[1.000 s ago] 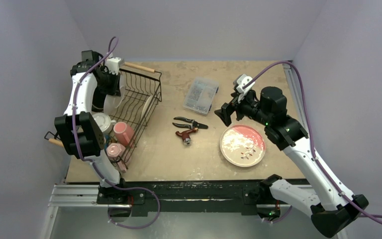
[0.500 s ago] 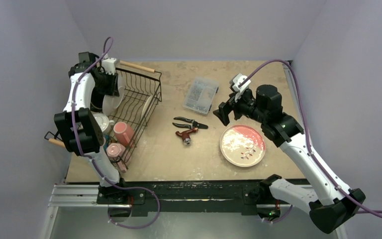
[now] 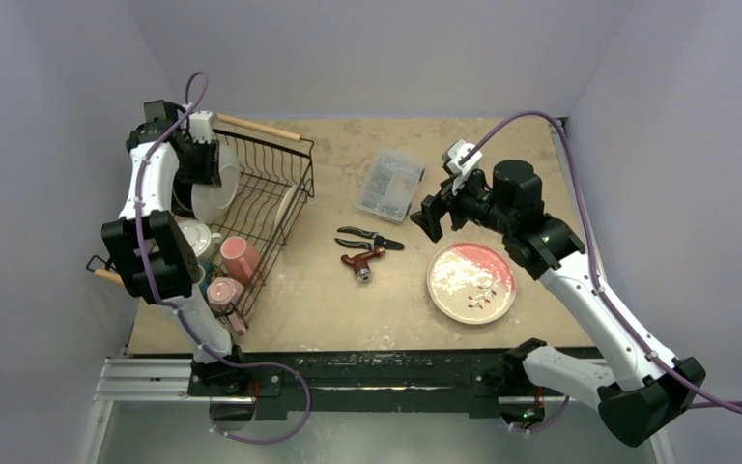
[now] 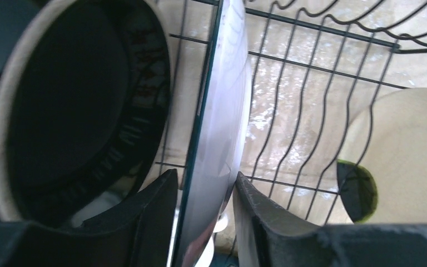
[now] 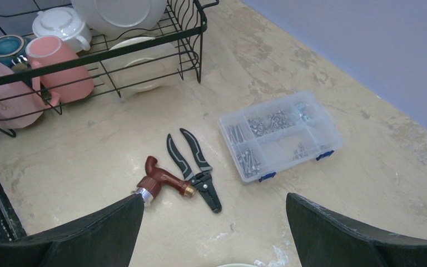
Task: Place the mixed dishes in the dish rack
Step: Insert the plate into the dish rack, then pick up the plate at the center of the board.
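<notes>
The dish rack stands at the table's far left. My left gripper reaches into its back end. In the left wrist view this gripper is open, its fingers either side of a white, teal-edged plate that stands on edge in the wires; the left finger sits a little off the rim. A dark bowl leans behind the plate and a cream saucer stands further along. Two pink mugs and a white cup lie in the rack. A pink plate lies on the table. My right gripper hovers open and empty above the table.
Black pliers and a red-brown nozzle tool lie mid-table between rack and pink plate. A clear compartment box of screws sits behind them. From the right wrist, the pliers and box lie beyond my fingers.
My left gripper's jaws have parted around the white plate, which stays standing in the rack. The right arm has drifted slightly left and back, still open.
</notes>
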Tool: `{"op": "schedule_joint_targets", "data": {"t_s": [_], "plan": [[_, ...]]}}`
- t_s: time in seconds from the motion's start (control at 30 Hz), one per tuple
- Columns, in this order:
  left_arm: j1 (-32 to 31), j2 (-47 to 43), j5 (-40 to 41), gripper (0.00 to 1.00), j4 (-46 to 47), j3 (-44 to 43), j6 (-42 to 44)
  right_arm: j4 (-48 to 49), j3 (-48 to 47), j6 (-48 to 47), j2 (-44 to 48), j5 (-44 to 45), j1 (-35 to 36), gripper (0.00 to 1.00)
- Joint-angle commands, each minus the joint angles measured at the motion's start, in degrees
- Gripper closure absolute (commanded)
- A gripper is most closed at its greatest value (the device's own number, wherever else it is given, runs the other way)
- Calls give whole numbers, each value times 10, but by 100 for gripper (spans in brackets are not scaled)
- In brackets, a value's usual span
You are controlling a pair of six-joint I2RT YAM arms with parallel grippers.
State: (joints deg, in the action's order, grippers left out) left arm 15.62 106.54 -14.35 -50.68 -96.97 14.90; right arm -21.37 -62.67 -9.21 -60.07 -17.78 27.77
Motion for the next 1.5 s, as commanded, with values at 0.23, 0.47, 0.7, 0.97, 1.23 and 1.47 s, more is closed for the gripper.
{"op": "schedule_joint_targets", "data": {"t_s": [0.23,0.47,0.7,0.97,1.23,1.47], "plan": [[26,-57,81,55,50,-13,-51,16,-15,63,20,5,-3,1],[26,-82,141,52,50,-13,-83,-1,-15,84,34,14,-2,1],[26,-133,263,22,61,-1,-123,-23,-24,117,25,33,-2,1],[10,-206,275,0,8,-28,-348,-49,-54,214,0,158,-2,1],[-184,-409,228,0,74,120,-391,-133,10,387,5,205,-138,1],[-192,-569,58,0,125,209,-429,-180,135,484,37,200,-290,1]]}}
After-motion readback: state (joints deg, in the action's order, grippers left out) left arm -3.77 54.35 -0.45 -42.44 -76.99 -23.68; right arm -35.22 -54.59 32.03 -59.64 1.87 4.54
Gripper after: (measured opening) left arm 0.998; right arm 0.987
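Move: Standing between the left fingers is the plate, its middle some 9 cm below and 1 cm ahead; the black bowl is about 8 cm left and 2 cm back, the white cup roughly 13 cm back and 6 cm left. From the right hand the pink-white plate lies about 15 cm back, 13 cm right, 28 cm down; the secateurs lie 4 cm back and 14 cm left, the clear box 10 cm ahead and 9 cm left. Pushing on leftward about 7 cm against the standing plate, the left hand leans it towards the black bowl, begins to rise and spreads its part-open fingers fully, coming free; then it climbs back and sweeps right, some 20 cm up in all, tipping up. The open right hand, after almost idling, swings right 15 cm and down towards the pink-white plate, turning clockwise. ##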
